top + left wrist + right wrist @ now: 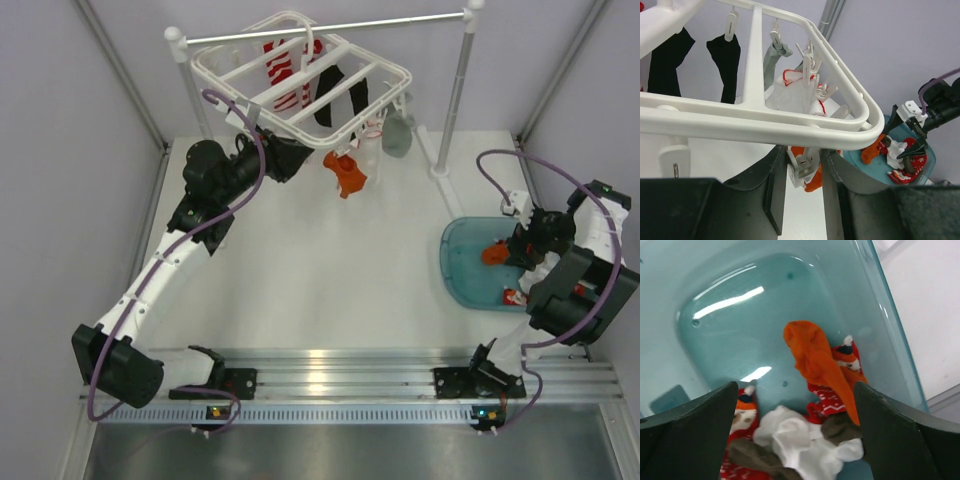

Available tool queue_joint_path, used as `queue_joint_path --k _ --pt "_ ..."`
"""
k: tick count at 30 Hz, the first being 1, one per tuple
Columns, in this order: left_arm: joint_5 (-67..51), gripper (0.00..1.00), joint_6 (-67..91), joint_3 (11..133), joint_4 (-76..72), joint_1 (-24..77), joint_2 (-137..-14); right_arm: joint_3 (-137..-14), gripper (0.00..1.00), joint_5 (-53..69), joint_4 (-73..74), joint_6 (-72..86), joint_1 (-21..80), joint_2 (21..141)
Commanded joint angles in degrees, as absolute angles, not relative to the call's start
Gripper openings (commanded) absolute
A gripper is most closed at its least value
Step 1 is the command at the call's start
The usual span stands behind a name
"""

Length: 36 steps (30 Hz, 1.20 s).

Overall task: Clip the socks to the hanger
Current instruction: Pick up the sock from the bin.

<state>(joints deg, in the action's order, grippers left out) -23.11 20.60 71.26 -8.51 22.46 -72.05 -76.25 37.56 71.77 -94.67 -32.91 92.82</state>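
Note:
The white hanger (330,70) hangs from the rail with black (338,92), red-and-white striped (285,75), grey (398,135) and orange socks (345,172) clipped to it. In the left wrist view my left gripper (802,160) sits just under the hanger's front bar (765,122), shut on a white clip (804,170) with the orange sock (812,186) hanging behind it. My right gripper (795,395) stands open over loose socks in the teal tub (740,315): an orange sock (815,355), a white one (795,435), a brown one (840,427) and red patterned ones.
The silver rail (330,28) rests on two white posts at the back; the right post (455,100) stands just behind the tub (462,270). Grey walls close in both sides. A metal rail (350,375) carrying the arm bases runs along the near edge.

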Motion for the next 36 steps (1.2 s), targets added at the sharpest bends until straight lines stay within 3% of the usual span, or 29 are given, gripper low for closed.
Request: queue_joint_path --k 1,7,17,21,25,28,30,36 --pt "-23.99 0.0 19.95 72.07 -9.93 22.32 -71.54 -77.18 0.97 37.53 71.56 -120.98 -33.22 93.95" --pt "-24.26 0.0 19.6 72.07 -10.02 22.32 -71.45 -71.55 0.92 34.37 63.29 -130.6 -32.52 95.45" --pt "-24.0 0.0 19.34 71.54 -10.63 22.32 -71.81 -65.66 0.84 34.01 51.95 -129.29 -29.89 97.99" --pt "-23.64 0.0 18.72 71.46 -10.55 22.32 -71.81 -66.0 0.54 34.28 50.71 -127.71 -28.39 99.31" --pt "-23.47 0.0 18.46 71.37 -10.2 22.32 -71.63 -69.43 0.38 34.89 54.92 -122.88 -27.25 99.75" --pt "-23.47 0.0 18.63 71.28 -10.37 22.32 -71.8 -72.33 0.11 34.01 59.32 -120.77 -26.98 99.76" --pt "-23.47 0.0 18.89 71.37 -10.72 22.32 -71.98 -73.65 0.0 33.49 62.73 -119.8 -27.07 99.49" --pt "-23.38 0.0 19.16 71.37 -10.63 22.32 -71.89 -76.55 0.0 33.14 72.5 -114.01 -24.7 95.89"
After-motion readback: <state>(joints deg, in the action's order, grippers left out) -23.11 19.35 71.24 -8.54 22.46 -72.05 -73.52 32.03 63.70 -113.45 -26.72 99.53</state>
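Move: Below and just ahead of the open right hand lies the orange sock, about 3 cm forward, 2 cm left and 9 cm down in the bin. A red fox sock lies partly under it, some 3 cm ahead and 1 cm right of the hand; the white sock is about 2 cm back and 7 cm right, another red fox sock roughly 8 cm straight back. From the left hand, the orange sock is about 47 cm right, 6 cm back and 38 cm down. Sinking about 8 cm into the bin and easing some 3 cm forward, the right hand goes down onto the orange sock while the wrist turns roughly 20 degrees counter-clockwise. Near the bottom the wide-open fingers close right up and pinch the sock's fabric between their tips, then the hand draws back up about 3 cm with it. ##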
